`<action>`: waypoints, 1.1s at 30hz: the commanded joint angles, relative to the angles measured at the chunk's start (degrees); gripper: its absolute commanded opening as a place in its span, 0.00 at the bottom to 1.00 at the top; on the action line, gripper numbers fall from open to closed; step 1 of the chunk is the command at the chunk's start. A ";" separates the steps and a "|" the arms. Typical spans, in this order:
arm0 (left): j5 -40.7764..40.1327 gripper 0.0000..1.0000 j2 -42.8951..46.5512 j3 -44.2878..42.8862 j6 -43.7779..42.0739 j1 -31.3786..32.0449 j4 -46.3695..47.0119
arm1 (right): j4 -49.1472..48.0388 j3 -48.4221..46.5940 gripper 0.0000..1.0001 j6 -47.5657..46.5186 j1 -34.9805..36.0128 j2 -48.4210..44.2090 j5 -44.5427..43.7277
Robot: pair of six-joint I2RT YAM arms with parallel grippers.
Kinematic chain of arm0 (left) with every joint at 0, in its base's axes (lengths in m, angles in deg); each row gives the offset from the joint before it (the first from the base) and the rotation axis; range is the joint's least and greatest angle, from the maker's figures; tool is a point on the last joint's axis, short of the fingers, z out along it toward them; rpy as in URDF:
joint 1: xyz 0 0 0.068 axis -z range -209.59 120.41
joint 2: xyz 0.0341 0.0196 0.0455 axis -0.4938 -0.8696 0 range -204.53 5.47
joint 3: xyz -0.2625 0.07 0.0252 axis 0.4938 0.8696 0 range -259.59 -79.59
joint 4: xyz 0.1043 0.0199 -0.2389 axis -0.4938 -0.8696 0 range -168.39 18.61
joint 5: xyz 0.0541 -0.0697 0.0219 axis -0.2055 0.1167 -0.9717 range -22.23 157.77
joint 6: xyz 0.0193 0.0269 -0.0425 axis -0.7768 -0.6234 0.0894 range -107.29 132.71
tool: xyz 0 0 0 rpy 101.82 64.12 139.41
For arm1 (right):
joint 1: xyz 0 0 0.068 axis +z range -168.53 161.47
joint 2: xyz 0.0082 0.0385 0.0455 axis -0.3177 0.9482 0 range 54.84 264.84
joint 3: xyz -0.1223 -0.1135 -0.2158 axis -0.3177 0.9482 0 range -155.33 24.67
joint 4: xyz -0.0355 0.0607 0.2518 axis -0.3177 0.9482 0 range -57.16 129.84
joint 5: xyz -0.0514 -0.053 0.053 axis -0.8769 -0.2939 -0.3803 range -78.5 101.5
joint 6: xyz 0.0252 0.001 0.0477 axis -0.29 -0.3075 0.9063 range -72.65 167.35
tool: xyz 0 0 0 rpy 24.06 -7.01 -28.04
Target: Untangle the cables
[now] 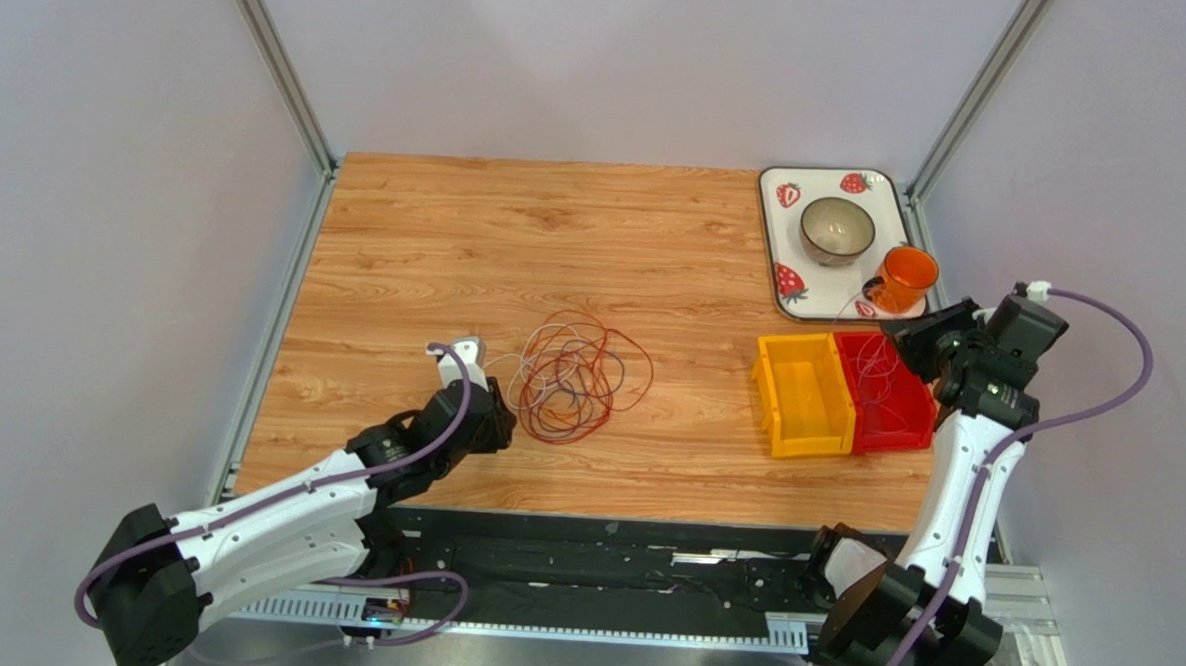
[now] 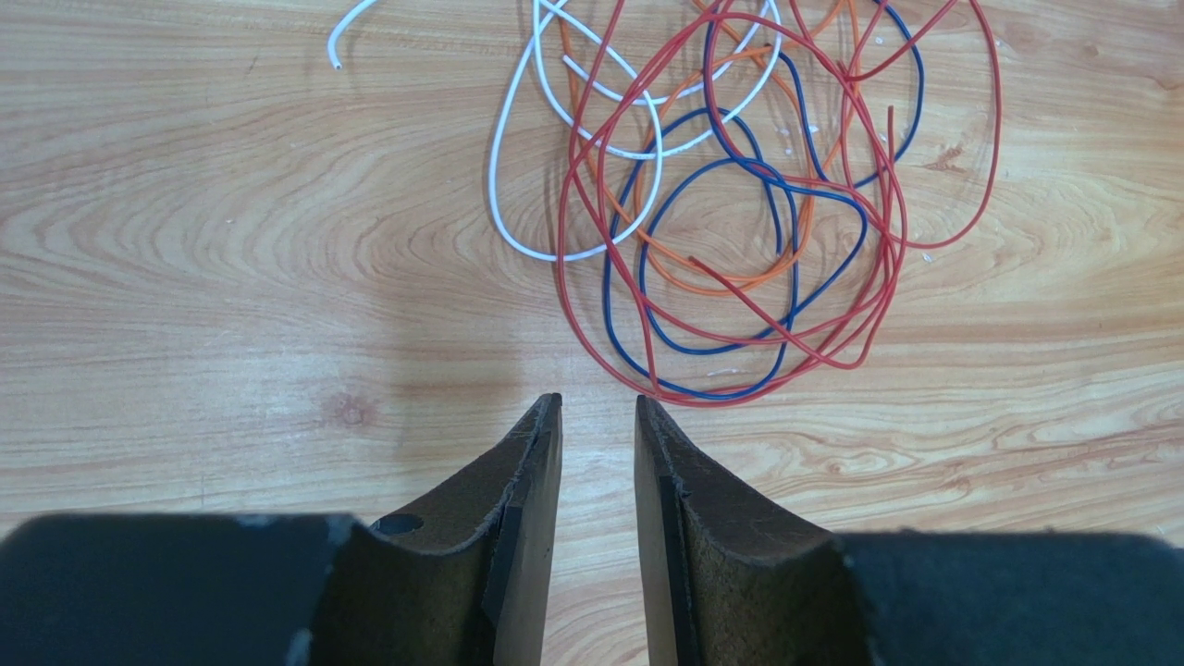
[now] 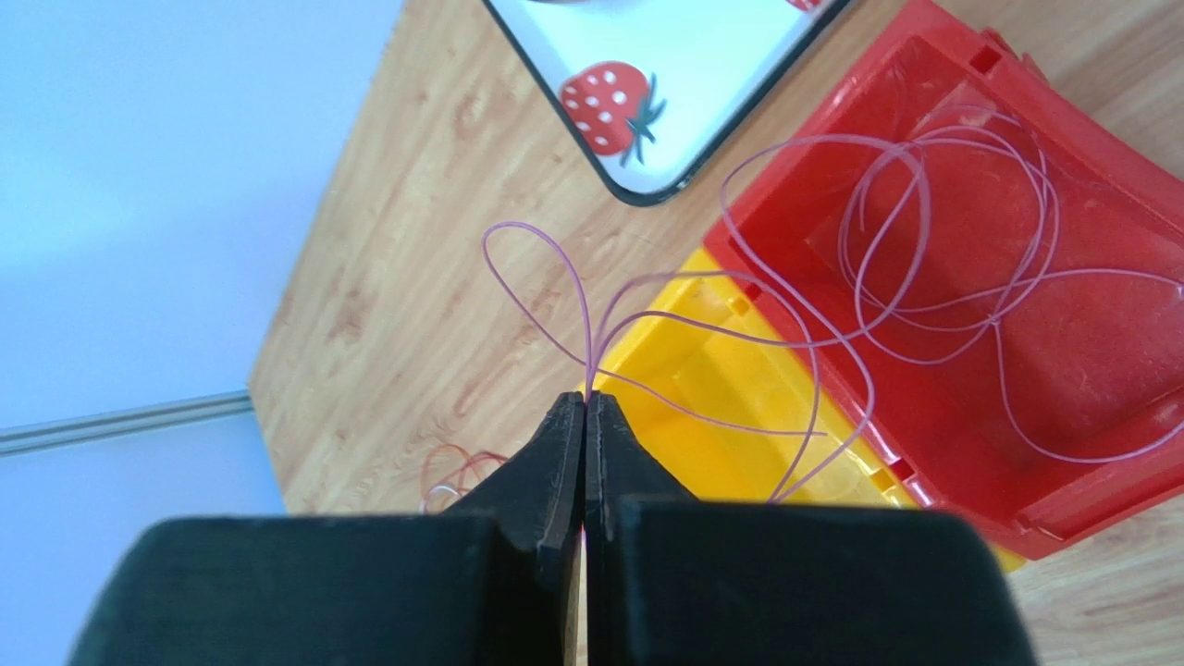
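Observation:
A tangle of thin cables (image 1: 575, 375) lies mid-table; the left wrist view shows red, orange, blue and white loops (image 2: 737, 208) overlapping on the wood. My left gripper (image 1: 498, 419) sits just left of the tangle, low over the table. It is open (image 2: 598, 405), with only bare wood between its fingers, and the nearest loop lies just ahead of the tips. My right gripper (image 1: 926, 355) hovers over the bins. It is shut (image 3: 585, 400) on a thin pink cable (image 3: 834, 138), whose loops hang into the red bin (image 3: 1098, 458).
A yellow bin (image 1: 807, 395) stands beside the red bin (image 1: 893, 414) at the right. Behind them a strawberry-print tray (image 1: 819, 291) carries a bowl (image 1: 837, 228) and an orange cup (image 1: 905, 276). Metal posts and walls enclose the table.

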 commanded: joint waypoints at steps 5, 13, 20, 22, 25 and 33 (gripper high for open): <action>-0.17 0.34 -0.04 -0.28 -0.16 0.24 2.40 | -1.18 -0.58 0.00 2.91 -6.16 -4.01 3.70; -0.17 0.34 0.05 -0.28 -0.07 0.24 2.40 | -1.44 1.45 0.00 2.30 -7.66 -3.05 -0.25; -0.17 0.34 -0.04 -0.28 -0.07 0.24 2.40 | -3.28 4.43 0.00 2.47 -7.48 -1.12 -2.55; -0.17 0.34 -0.04 -0.28 -0.25 0.24 2.40 | -4.78 5.66 0.00 2.47 -7.31 -0.50 -2.11; -0.08 0.34 -0.21 -0.28 -0.25 0.24 2.49 | -5.57 6.37 0.00 2.03 -6.52 0.12 -2.54; 0.01 0.34 -1.44 -0.98 -0.34 0.24 2.40 | -8.20 7.69 0.00 2.03 -4.06 2.93 -0.79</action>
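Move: The red bin, where the pinched purple cable is being laid, has its middle roughly 18 cm below the right hand, some 4 cm to its right and 2 cm nearer the base. The yellow bin sits directly to the left of it, about 6 cm left and 2 cm back of the hand. The orange mug stands about 14 cm ahead and 7 cm right. From the idle left hand the red bin is some 51 cm right and 8 cm ahead, 5 cm lower. Still pinching the purple cable in its shut fingers, the right hand first lifts 2 or 3 cm while swinging right, about 3 cm in all and a little back, then sinks past its starting height to finish about 5 cm lower, towards the red bin. On the way it turns nearly 10 degrees clockwise. ##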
